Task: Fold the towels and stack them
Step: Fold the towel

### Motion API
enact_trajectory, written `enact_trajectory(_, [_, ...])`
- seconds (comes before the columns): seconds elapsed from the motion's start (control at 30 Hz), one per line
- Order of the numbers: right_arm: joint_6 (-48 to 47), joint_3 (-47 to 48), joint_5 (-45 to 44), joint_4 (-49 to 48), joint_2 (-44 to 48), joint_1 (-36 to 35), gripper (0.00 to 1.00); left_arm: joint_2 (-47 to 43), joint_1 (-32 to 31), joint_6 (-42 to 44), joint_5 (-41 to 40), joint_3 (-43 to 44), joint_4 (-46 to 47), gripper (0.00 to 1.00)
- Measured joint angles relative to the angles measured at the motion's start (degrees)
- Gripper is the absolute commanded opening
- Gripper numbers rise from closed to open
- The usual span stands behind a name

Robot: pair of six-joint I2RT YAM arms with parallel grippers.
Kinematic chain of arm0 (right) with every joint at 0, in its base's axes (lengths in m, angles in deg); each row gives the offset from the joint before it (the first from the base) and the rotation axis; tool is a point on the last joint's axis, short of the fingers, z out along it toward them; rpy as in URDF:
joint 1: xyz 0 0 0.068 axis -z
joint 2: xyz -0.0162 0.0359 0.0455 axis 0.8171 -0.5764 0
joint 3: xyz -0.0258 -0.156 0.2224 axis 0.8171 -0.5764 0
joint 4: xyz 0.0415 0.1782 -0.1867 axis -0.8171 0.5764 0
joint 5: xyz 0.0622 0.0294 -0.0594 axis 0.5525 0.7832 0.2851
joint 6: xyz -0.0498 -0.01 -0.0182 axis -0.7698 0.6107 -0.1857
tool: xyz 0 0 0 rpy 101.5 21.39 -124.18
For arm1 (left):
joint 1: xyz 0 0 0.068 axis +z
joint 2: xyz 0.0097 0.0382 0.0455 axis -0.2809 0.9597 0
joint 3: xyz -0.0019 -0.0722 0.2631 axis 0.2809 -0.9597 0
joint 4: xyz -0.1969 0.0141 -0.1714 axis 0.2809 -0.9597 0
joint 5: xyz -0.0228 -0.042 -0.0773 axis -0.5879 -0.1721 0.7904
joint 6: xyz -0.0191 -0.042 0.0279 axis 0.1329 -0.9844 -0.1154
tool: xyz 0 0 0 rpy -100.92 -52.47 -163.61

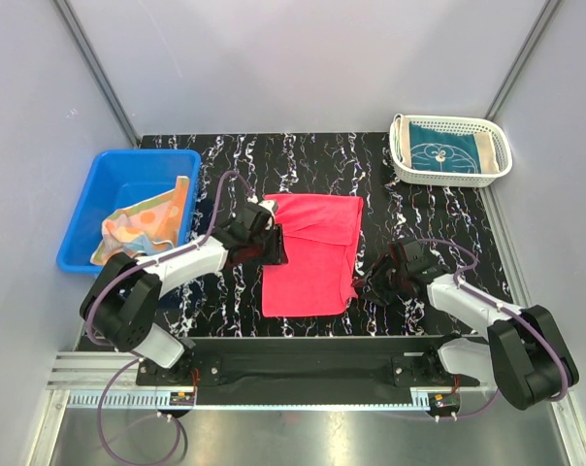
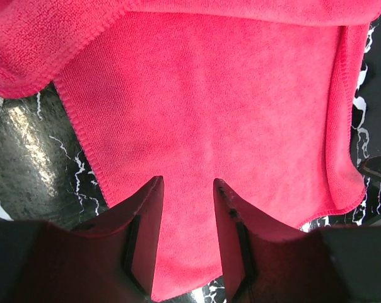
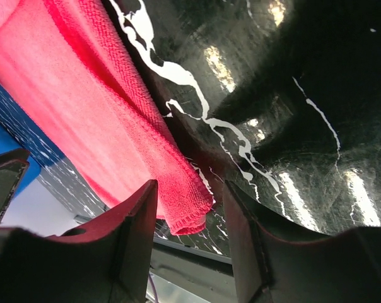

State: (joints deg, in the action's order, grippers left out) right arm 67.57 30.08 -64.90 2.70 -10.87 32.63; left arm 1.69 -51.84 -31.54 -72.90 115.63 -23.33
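A pink-red towel (image 1: 308, 267) lies partly folded in the middle of the black marble table (image 1: 419, 223), its top part doubled over. My left gripper (image 1: 274, 248) hovers over its left edge. In the left wrist view the gripper (image 2: 187, 184) is open above the flat red cloth (image 2: 209, 95), with nothing pinched. My right gripper (image 1: 374, 285) sits low at the towel's near right corner. In the right wrist view it (image 3: 190, 184) stands open, and the rolled corner (image 3: 189, 214) lies loose between the fingers. A teal towel (image 1: 448, 150) rests in the white basket. An orange-peach towel (image 1: 138, 228) sits crumpled in the blue bin.
The white basket (image 1: 453, 179) stands at the far right corner of the table. The blue bin (image 1: 80, 233) stands at the left edge. Grey walls close in both sides and the back. A metal rail (image 1: 303, 374) holding the arm bases runs along the near edge.
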Motion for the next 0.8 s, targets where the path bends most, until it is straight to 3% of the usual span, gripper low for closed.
enact_trajectory(0.43, [4.81,-3.15,-0.22,-4.46,0.87,-0.61,0.48,2.49,-0.04,-1.05,-0.02,-3.02,2.23,0.41])
enact_trajectory(0.57, [6.01,-3.80,-1.03,-4.92,0.90,-1.20,0.36,2.56,-0.04,-1.11,-0.02,-3.04,2.75,0.41])
enact_trajectory(0.7, [7.02,-4.48,-1.77,-4.87,1.77,-1.66,0.12,3.13,-0.04,-1.20,-0.04,-3.19,3.37,0.41])
enact_trajectory(0.8, [7.13,-4.66,-3.65,-4.04,3.69,-1.79,0.00,3.39,-0.04,-1.27,-0.07,-3.67,3.69,0.41])
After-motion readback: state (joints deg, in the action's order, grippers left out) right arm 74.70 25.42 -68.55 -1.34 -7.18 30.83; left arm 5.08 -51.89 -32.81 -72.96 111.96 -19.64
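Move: The crumpled right-hand corner of the red towel lies almost between the right fingers, about 1 cm back, 1 cm left and 1 cm below; the middle of the towel's folded-over far flap is some 17 cm ahead and 9 cm left, 1 cm lower. For the left hand, the towel's left edge is level with it, about 4 cm left and 4 cm below; the near left corner is some 12 cm back, 3 cm left, equally low. Right fingers close, pinching the towel's right corner almost in place; left hand sinks about 3.5 cm, fingers open. ##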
